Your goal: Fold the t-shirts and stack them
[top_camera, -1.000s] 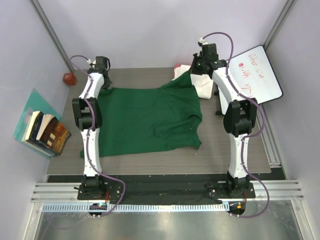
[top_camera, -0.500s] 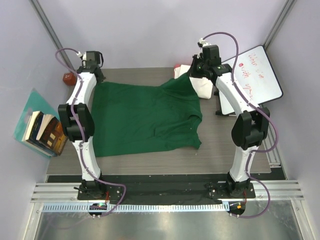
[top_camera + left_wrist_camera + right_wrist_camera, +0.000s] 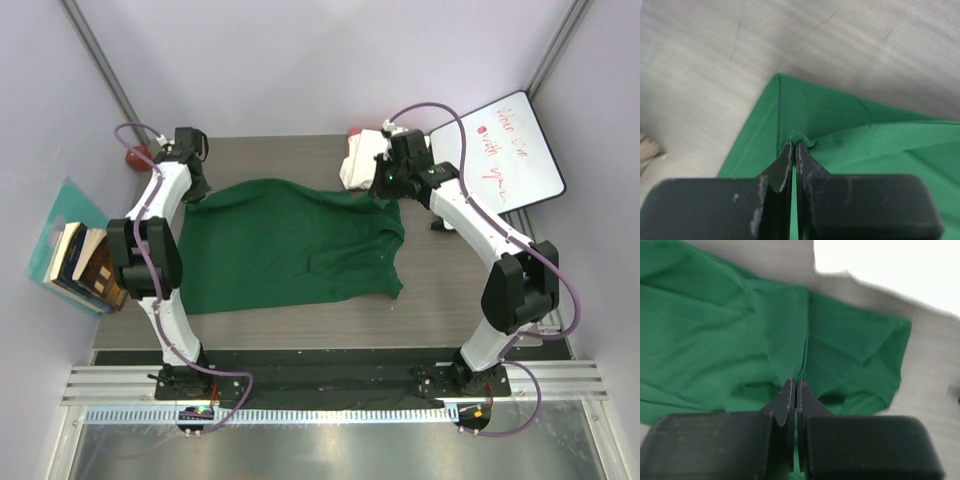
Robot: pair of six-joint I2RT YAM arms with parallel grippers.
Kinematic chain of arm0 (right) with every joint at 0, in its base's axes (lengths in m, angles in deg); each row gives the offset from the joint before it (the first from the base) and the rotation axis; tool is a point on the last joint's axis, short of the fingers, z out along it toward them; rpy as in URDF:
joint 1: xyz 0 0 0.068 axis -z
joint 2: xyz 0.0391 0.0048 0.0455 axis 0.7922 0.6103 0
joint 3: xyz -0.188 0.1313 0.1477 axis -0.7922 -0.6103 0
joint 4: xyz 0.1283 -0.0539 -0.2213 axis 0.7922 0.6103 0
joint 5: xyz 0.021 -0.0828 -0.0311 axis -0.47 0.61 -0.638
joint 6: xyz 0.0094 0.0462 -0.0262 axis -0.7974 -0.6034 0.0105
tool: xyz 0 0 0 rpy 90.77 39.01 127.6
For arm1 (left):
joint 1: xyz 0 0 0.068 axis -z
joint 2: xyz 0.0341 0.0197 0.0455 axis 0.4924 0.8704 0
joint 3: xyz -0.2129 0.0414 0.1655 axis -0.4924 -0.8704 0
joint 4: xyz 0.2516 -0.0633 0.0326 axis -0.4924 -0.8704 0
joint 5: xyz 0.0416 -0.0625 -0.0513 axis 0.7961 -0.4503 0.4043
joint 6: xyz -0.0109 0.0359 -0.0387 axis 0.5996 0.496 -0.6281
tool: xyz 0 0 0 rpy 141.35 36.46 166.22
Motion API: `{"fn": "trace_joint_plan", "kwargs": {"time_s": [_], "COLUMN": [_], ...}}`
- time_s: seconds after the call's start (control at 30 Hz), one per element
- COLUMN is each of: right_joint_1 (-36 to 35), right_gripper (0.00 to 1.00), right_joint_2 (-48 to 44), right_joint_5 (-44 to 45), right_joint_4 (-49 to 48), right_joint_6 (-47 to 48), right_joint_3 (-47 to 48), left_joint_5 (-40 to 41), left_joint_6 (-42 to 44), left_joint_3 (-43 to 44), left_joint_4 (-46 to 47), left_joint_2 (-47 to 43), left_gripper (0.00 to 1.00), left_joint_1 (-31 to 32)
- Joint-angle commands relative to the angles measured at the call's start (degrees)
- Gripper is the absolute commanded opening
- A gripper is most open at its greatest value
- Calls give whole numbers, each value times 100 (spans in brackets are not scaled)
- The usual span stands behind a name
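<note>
The dark green t-shirt [image 3: 290, 245] lies spread across the middle of the table, its far edge lifted. My left gripper [image 3: 192, 187] is shut on the shirt's far left corner; in the left wrist view a small fold of green cloth [image 3: 850, 125] is pinched at the tips of that gripper [image 3: 796, 144]. My right gripper [image 3: 386, 186] is shut on the far right edge, and the right wrist view shows this gripper [image 3: 796, 385] closed on green fabric [image 3: 715, 340]. The cream-white folded t-shirt [image 3: 360, 166] sits behind it, also seen as a white bundle [image 3: 890, 270], with a red-pink cloth edge [image 3: 355, 133] at its back.
A whiteboard [image 3: 503, 150] with red writing leans at the back right. Books [image 3: 90, 265] on a teal folder lie off the table's left side. A red object [image 3: 134, 157] sits at the back left corner behind the left arm.
Both grippers have come toward the near side with the shirt's far edge in their grip. The green cloth has slid off the cream-white bundle, which now shows more fully.
</note>
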Motion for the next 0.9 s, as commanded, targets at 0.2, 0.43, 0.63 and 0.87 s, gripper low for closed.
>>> {"fn": "trace_joint_plan", "kwargs": {"time_s": [0.2,0.43,0.63,0.87], "right_joint_1": [1,-8,1,27], "right_gripper": [1,1,1,1], "right_joint_2": [-987,-1013,-1312,-1725], "right_joint_5": [223,171,267,215], "right_joint_4": [-196,-134,-56,-29], "right_joint_6": [-209,-332,-350,-447], "right_joint_3": [-1460,-1663,-1689,-1619], "left_joint_5": [947,772,754,1070], "left_joint_6": [-62,-202,-115,61], "left_joint_3": [-757,-327,-958,-1354], "left_joint_4": [-109,-829,-620,-488], "left_joint_2": [-1032,-408,-785,-1198], "left_gripper": [0,0,0,0], "left_joint_1": [5,14,14,14]}}
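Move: Both my hands pinch the green t-shirt's raised upper layer. The middle of the shirt, where that layer is going, lies about 10 cm back and 20 cm right of my left hand, some 11 cm below. From my right hand it is about 7 cm back, 20 cm left and 18 cm below. The white t-shirt pile sits roughly 18 cm ahead and 5 cm right of the right hand; the books lie some 29 cm left and 14 cm back of my left. I draw both hands back together over the spread green shirt, keeping the cloth pinched in shut fingers. My left goes about 8 cm, bobbing up 3 cm and then sinking some 5 cm as its fingers tip further down; my right goes back 7 cm and 3 cm to the right while dropping over 6 cm, then lifts about 4 cm again. ##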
